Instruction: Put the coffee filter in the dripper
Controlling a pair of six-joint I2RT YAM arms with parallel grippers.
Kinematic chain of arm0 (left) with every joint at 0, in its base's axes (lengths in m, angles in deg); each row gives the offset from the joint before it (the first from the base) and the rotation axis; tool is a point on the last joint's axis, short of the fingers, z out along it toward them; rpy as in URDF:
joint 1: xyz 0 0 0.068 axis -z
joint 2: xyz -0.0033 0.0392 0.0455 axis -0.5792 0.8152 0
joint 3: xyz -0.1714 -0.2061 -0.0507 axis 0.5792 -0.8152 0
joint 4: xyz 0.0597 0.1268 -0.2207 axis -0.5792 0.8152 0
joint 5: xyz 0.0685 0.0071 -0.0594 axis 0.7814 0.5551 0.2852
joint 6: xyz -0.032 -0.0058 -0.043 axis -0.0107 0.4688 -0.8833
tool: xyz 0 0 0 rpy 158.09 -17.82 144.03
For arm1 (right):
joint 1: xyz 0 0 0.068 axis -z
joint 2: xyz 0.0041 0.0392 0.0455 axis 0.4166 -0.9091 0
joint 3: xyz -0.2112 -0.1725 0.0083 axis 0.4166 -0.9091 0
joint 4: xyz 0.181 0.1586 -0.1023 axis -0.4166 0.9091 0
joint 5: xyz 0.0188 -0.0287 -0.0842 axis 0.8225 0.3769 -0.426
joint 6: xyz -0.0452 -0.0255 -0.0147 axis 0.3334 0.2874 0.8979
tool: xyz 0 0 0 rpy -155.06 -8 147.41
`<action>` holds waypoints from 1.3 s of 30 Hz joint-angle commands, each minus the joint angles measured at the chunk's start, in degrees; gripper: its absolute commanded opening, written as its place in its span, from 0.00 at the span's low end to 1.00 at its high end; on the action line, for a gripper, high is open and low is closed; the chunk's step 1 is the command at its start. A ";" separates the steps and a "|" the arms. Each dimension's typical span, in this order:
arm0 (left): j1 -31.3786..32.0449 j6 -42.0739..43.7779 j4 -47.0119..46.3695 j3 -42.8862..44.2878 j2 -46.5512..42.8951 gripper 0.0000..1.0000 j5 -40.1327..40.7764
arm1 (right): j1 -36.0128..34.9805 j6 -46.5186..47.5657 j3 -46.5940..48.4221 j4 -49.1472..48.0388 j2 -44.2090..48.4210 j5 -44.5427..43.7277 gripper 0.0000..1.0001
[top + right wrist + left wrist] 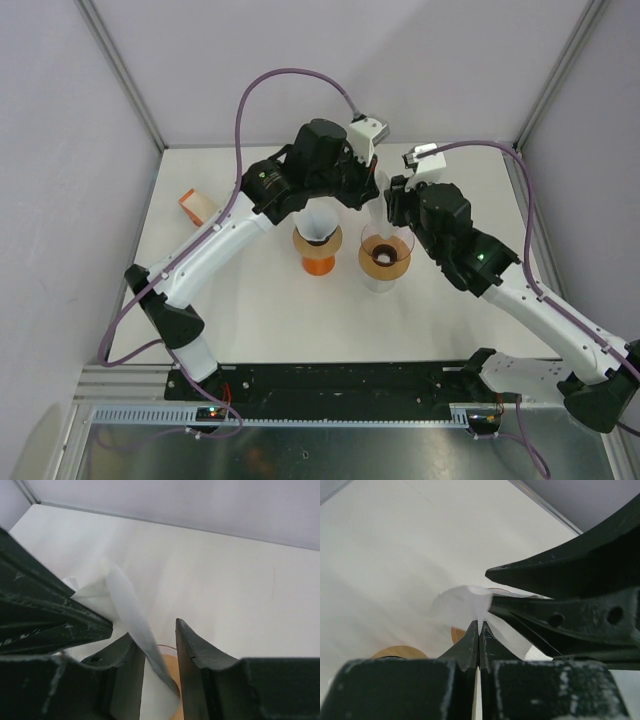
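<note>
A white paper coffee filter (379, 207) hangs between my two grippers, just above the glass dripper (385, 256) with its brown inside. My left gripper (479, 626) is shut on an edge of the filter (462, 605), and the right arm's black fingers (560, 615) sit close at the right. My right gripper (159, 640) stands open. The filter (125, 605) runs down between its fingers toward the dripper's rim (172, 669) below. In the top view the left gripper (368, 192) and the right gripper (394, 203) nearly meet.
An orange dripper stand (318, 258) holding a white paper cone (318, 222) stands just left of the glass dripper. A small orange and white object (196, 206) lies at the table's far left. Grey walls close in the back and both sides.
</note>
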 commanded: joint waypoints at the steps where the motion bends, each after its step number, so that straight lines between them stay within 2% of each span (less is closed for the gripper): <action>1: 0.39 0.66 -0.76 0.35 -2.36 0.00 -1.17 | 0.83 -0.84 0.39 -1.16 -1.68 -2.93 0.30; 4: 0.36 0.61 -0.72 -0.24 -2.57 0.00 -1.50 | 1.82 -0.99 0.39 -1.62 -2.05 -1.52 0.11; 6: 0.42 0.97 -0.69 -0.67 -2.97 0.00 -0.84 | 2.19 -1.00 0.39 -1.77 -1.62 -1.57 0.03; 11: 0.46 3.18 -0.70 -1.37 -4.44 0.00 3.64 | 2.49 0.00 0.39 0.99 1.82 -7.36 0.00; 18: 1.22 5.15 -0.42 -1.10 -5.41 0.01 4.85 | 2.40 1.20 1.62 7.64 5.11 -11.96 0.00; 20: 1.49 5.49 -0.15 -0.84 -5.73 0.10 3.56 | 2.43 0.86 3.16 11.00 4.56 -11.56 0.00; 25: 1.61 5.26 0.33 0.01 -7.09 0.47 0.28 | 3.78 -1.01 8.28 19.70 2.86 -4.90 0.00; 27: 1.54 5.27 0.48 0.45 -8.10 0.55 0.20 | 4.62 -2.15 11.13 23.99 2.13 -1.67 0.00; 30: 1.48 5.75 0.52 0.79 -9.83 0.63 0.55 | 6.20 -3.91 13.99 29.85 1.16 4.19 0.00; 35: 1.09 6.41 0.47 -0.94 -11.65 0.66 1.09 | 7.42 -6.60 17.50 35.80 -1.59 16.03 0.00; 39: -0.06 5.94 0.48 -2.92 -11.77 0.68 0.05 | 7.60 -7.03 21.02 41.81 -7.82 22.31 0.00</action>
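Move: The right hand's parted fingers are at the coffee filter, whose middle lies about 2 cm to their left, level ahead and some 4 cm lower. The empty dripper stands about 20 cm below that hand, 1 cm nearer the base and straight under sideways; the filled dripper is 16 cm left of the hand, 3 cm farther out. From the left hand, still holding the filter, the empty dripper lies 1 cm ahead, 4 cm right and about 21 cm down. Right hand pinches the filter, draws right about 6 cm, then back; left opens, lets go and rises. ##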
